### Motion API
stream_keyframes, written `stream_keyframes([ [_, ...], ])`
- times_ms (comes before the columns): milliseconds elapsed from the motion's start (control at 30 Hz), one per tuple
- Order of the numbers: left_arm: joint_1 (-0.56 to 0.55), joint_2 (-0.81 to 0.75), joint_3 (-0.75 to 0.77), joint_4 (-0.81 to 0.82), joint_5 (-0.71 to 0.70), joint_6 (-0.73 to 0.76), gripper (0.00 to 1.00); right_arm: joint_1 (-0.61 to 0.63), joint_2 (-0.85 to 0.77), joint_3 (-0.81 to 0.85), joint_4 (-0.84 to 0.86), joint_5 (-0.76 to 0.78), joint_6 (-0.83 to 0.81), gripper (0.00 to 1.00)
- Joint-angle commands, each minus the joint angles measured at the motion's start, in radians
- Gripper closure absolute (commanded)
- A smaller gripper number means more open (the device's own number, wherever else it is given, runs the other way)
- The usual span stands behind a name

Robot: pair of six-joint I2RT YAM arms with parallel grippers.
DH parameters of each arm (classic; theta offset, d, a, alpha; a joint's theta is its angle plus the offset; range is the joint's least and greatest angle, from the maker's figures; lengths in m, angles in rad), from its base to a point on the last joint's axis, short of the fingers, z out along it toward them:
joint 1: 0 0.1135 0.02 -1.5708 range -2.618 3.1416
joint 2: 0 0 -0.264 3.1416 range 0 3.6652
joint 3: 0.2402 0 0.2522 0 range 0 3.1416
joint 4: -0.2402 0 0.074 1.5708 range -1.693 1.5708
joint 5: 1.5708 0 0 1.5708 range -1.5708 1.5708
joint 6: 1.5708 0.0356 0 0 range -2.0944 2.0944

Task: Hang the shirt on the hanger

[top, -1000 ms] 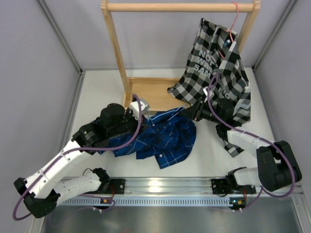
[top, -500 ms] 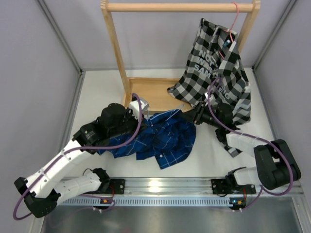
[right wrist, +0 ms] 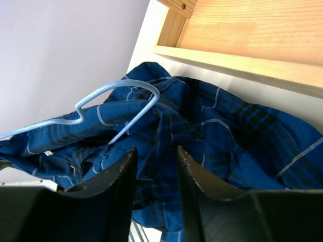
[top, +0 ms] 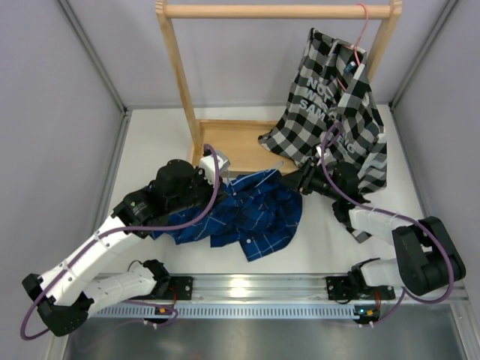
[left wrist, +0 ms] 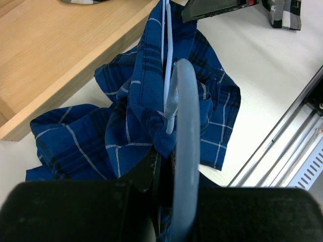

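The dark blue plaid shirt [top: 251, 214] lies crumpled on the table between the two arms. The light-blue wire hanger [left wrist: 183, 116] is threaded into it. Its hook runs up through my left gripper [left wrist: 169, 169], which is shut on the hook with shirt collar cloth bunched against it. In the top view my left gripper [top: 212, 177] sits at the shirt's left upper edge. One bent end of the hanger [right wrist: 132, 81] pokes out of the cloth in the right wrist view. My right gripper [right wrist: 156, 151] is open, just off the shirt's right edge [top: 298, 180], with nothing between its fingers.
A wooden clothes rack [top: 277, 11] stands at the back, its flat base [top: 232, 142] just behind the shirt. A black-and-white checked shirt [top: 337, 105] hangs from it on a pink hanger [top: 364, 30], right behind my right arm. A metal rail [top: 255, 289] runs along the near edge.
My right gripper has moved down a little, and its jaws have spread a little. The left arm, hanger and shirt have stayed put.
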Motion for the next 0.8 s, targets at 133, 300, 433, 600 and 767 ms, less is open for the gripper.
stream_keyframes([
  [133,0.003,-0.009,0.007,0.024,0.008,-0.010,1.00,0.044,0.035,-0.011,0.160,-0.005,0.092,0.69],
  [300,0.001,-0.023,0.007,0.022,0.025,-0.002,1.00,0.044,0.068,-0.038,0.283,-0.019,0.167,0.75],
  [433,0.003,-0.035,-0.001,0.022,0.053,0.002,1.00,0.044,0.091,-0.028,0.320,-0.016,0.192,0.86],
  [600,0.001,-0.055,-0.021,0.021,0.065,0.013,1.00,0.044,0.082,-0.011,0.243,0.078,0.142,1.00],
  [767,0.001,-0.089,-0.041,-0.007,0.064,0.011,1.00,0.033,0.052,0.049,0.093,0.156,0.092,1.00],
])
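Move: The navy shirt's raised fold is right at the right fingertips, about 2 cm to the right hand's left and 1 cm below, level fore and aft. The hanger's free tip sits some 5 cm ahead of that hand, 2 cm left and 2 cm up; the rack's front bar is roughly 8 cm ahead, 9 cm left and 13 cm down. From the left hand, the fold lies about 16 cm right, 4 cm ahead and 8 cm lower. The navy shirt's fold beside the hanger tip is pinched by the right hand, which eases left and slightly back about 1.5 cm, rolling its left side up 5 to 10 degrees while its part-open fingers shut fully. It then turns forward, going about 1.5 cm out. The left hand keeps its grip on hanger and shirt, drawing back some 1.5 cm late on. ##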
